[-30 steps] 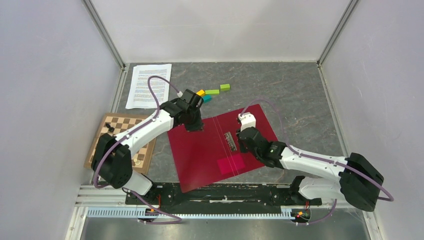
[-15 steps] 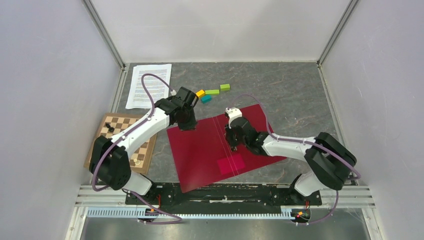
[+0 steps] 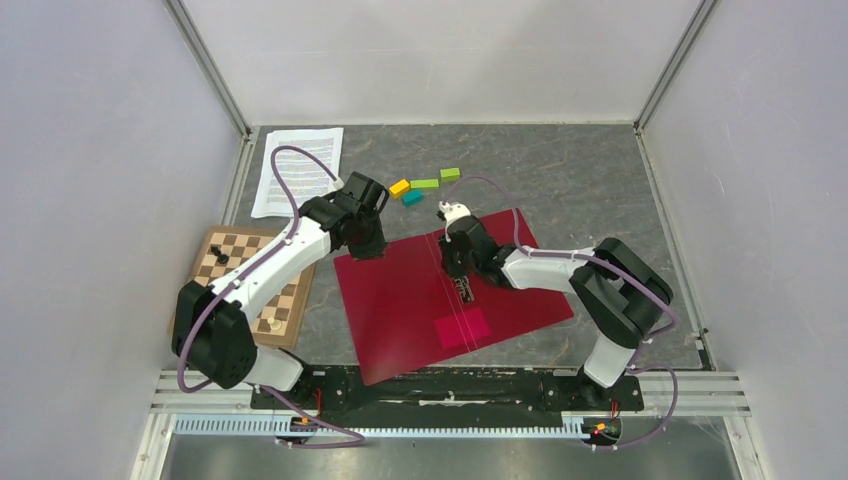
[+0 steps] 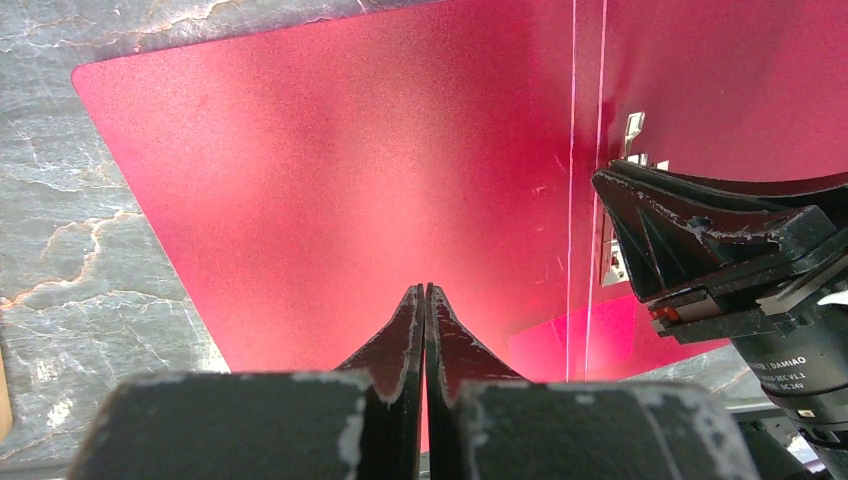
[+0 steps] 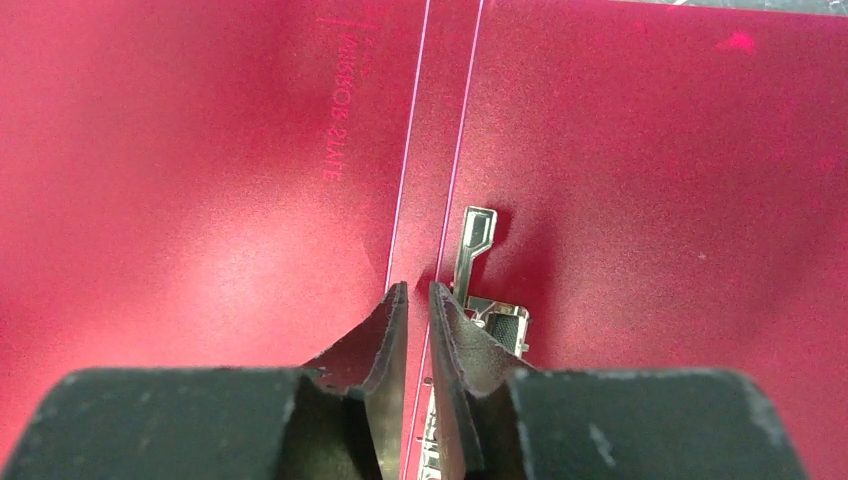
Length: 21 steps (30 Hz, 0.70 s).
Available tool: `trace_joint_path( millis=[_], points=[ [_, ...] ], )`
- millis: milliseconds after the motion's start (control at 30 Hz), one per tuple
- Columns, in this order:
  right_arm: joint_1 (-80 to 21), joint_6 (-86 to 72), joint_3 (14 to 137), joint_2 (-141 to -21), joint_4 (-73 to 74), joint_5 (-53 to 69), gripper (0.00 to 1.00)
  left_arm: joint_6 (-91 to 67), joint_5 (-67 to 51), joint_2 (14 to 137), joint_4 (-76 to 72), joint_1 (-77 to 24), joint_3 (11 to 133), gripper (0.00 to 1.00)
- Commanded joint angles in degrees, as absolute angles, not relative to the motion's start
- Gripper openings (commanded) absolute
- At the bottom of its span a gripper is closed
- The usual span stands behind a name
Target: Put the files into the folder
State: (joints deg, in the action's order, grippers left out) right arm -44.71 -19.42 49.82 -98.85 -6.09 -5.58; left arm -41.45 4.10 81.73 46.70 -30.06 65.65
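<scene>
The crimson folder lies open and flat in the middle of the table, inside face up, with its metal clip beside the spine. The files, white printed sheets, rest at the far left corner of the table, apart from both arms. My left gripper is shut and empty over the folder's far left corner; in the left wrist view it points across the red sheet. My right gripper hovers over the spine just left of the clip, its jaws a narrow gap apart with nothing between them.
A wooden chessboard with a few pieces lies left of the folder. Yellow, teal and green blocks sit just beyond the folder's far edge. A pink label is on the folder's near part. Grey walls enclose the table.
My right arm has swung left and away from me, from the folder's right leaf to the spine, its jaws narrowing. My left gripper has drifted slightly left toward the folder's corner.
</scene>
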Motion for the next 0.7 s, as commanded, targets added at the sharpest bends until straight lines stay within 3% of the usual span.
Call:
trace_joint_path(
  millis=[0, 167, 433, 667],
  points=[
    [-44.39, -18.12, 53.44, -98.31, -5.26, -5.55, 0.18, -39.11, 4.15, 79.31, 46.76, -29.89, 67.04, 0.02],
    [-44.38, -17.02, 55.35, -94.86, -1.6, -6.56, 0.24, -39.11, 4.38, 78.95, 46.76, -29.84, 66.97, 0.04],
    [-44.4, -15.58, 52.78, -88.57, 6.2, -14.2, 0.48, -39.11, 3.94, 78.68, 46.81, -29.66, 67.19, 0.04],
    [-44.38, -15.15, 50.54, -89.22, 6.61, -11.64, 0.5, -39.11, 2.1, 79.43, 45.89, -29.62, 67.54, 0.09]
  ],
)
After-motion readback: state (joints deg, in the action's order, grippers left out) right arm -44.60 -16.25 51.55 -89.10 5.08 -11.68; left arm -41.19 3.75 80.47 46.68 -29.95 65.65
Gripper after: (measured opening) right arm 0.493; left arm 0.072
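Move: The right hand's narrowly open fingertips are low beside the lever end of the folder's metal clip; the clip's middle is about 3 cm back, 2 cm to the right and 1 cm lower. The pink label lies some 12 cm back and 2 cm right of the hand, the teal block roughly 16 cm ahead and 9 cm left. From the left hand, the clip is about 15 cm right, 1 cm back and 11 cm below. Upward first, the right hand lifts off from beside the clip's lever, rising some 5 cm, then slides about 3 cm to the right so its fingers come to hang over the clip, one to either side. On the way they spread from nearly shut to about half open, while the hand tips only slightly; whether they were touching the lever at the start can't be made out. ##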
